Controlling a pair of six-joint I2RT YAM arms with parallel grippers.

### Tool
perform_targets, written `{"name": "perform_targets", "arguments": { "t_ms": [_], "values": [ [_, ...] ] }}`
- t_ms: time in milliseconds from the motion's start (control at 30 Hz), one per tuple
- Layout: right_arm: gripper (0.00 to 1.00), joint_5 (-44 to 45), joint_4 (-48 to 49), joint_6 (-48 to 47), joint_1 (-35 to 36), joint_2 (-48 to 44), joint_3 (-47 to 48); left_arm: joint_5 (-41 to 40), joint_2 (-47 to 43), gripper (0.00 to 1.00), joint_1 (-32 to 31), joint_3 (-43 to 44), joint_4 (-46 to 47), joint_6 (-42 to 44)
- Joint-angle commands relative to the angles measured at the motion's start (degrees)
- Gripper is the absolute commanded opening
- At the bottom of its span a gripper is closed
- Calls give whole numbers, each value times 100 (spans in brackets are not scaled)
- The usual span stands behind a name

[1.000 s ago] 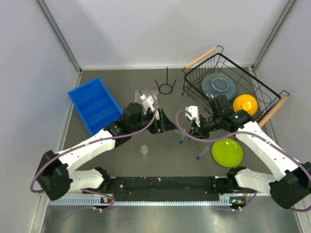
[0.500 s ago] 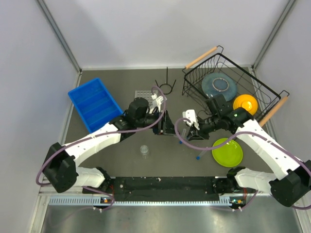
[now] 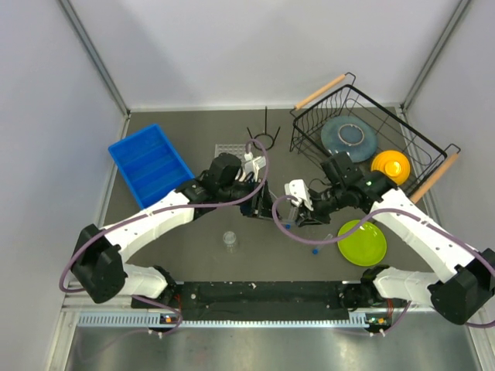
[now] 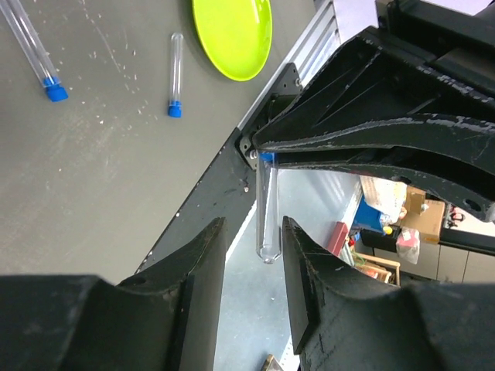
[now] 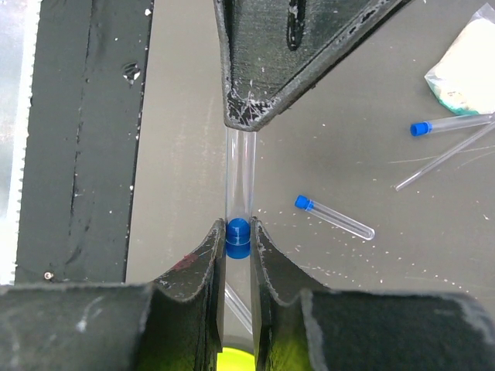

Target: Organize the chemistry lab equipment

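My right gripper (image 5: pixel 237 232) is shut on the blue cap (image 5: pixel 237 238) of a clear tube (image 5: pixel 240 170), held above the table's middle. The tube's round end (image 4: pixel 267 251) sits between the fingers of my left gripper (image 4: pixel 253 229), which stand open with a gap on each side of the glass. In the top view the left gripper (image 3: pixel 263 202) and right gripper (image 3: pixel 298 212) meet nose to nose. Loose blue-capped tubes (image 5: pixel 334 216) (image 4: pixel 175 73) lie on the table below. The grid rack (image 3: pixel 228 148), ring stand (image 3: pixel 263 137) and small cup (image 3: pixel 230 239) stand apart.
A blue tray (image 3: pixel 149 166) lies at the left. The black wire basket (image 3: pixel 309 127) at the back right holds a grey plate (image 3: pixel 349 137) and an orange bowl (image 3: pixel 390 165). A green plate (image 3: pixel 361 242) lies front right. A cream-filled piece (image 5: pixel 464 69) rests near more tubes.
The left gripper has swung right and narrowed its jaws around the tube's free end. The right gripper has held the tube nearly still.
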Motion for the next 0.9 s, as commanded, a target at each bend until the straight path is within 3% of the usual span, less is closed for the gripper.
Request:
{"name": "perform_targets", "arguments": {
  "t_ms": [0,467,633,667,767,867],
  "values": [
    [12,-36,-19,-129,109,58,295,-81,-15,40,-46,242,-270,303],
    [13,-36,34,-33,259,155,339,51,152,38,-151,348,-279,295],
    [14,-27,51,-6,294,164,339,138,160,27,-178,339,-244,251],
    [14,-27,51,-6,294,164,339,147,152,21,-178,330,-235,259],
    [16,-19,51,20,294,155,374,51,73,13,-178,286,-244,242],
    [19,-10,51,134,294,111,444,-37,-67,11,-169,207,-226,224]
  ]
}}
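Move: The right hand already holds the test tube by its blue cap, with the tube's middle about 4 cm left, 1 cm ahead and 1 cm above. From the open left hand that middle lies some 4 cm right, 1 cm back and 1 cm lower. About 17 cm below the right hand, one loose tube lies 6 cm ahead and 1 cm left, another 2 cm back and 10 cm right, and the green plate 2 cm back and 24 cm right. With the rounded end of the test tube already between its parted fingertips, the left hand eases about 1 cm back and 1 cm down, then closes from under half open to about a fifth and pinches that end. The right hand keeps the blue cap between its tips as it creeps about half a centimetre left and down, and its grip starts to slacken at the very end, the fingers barely parting. ##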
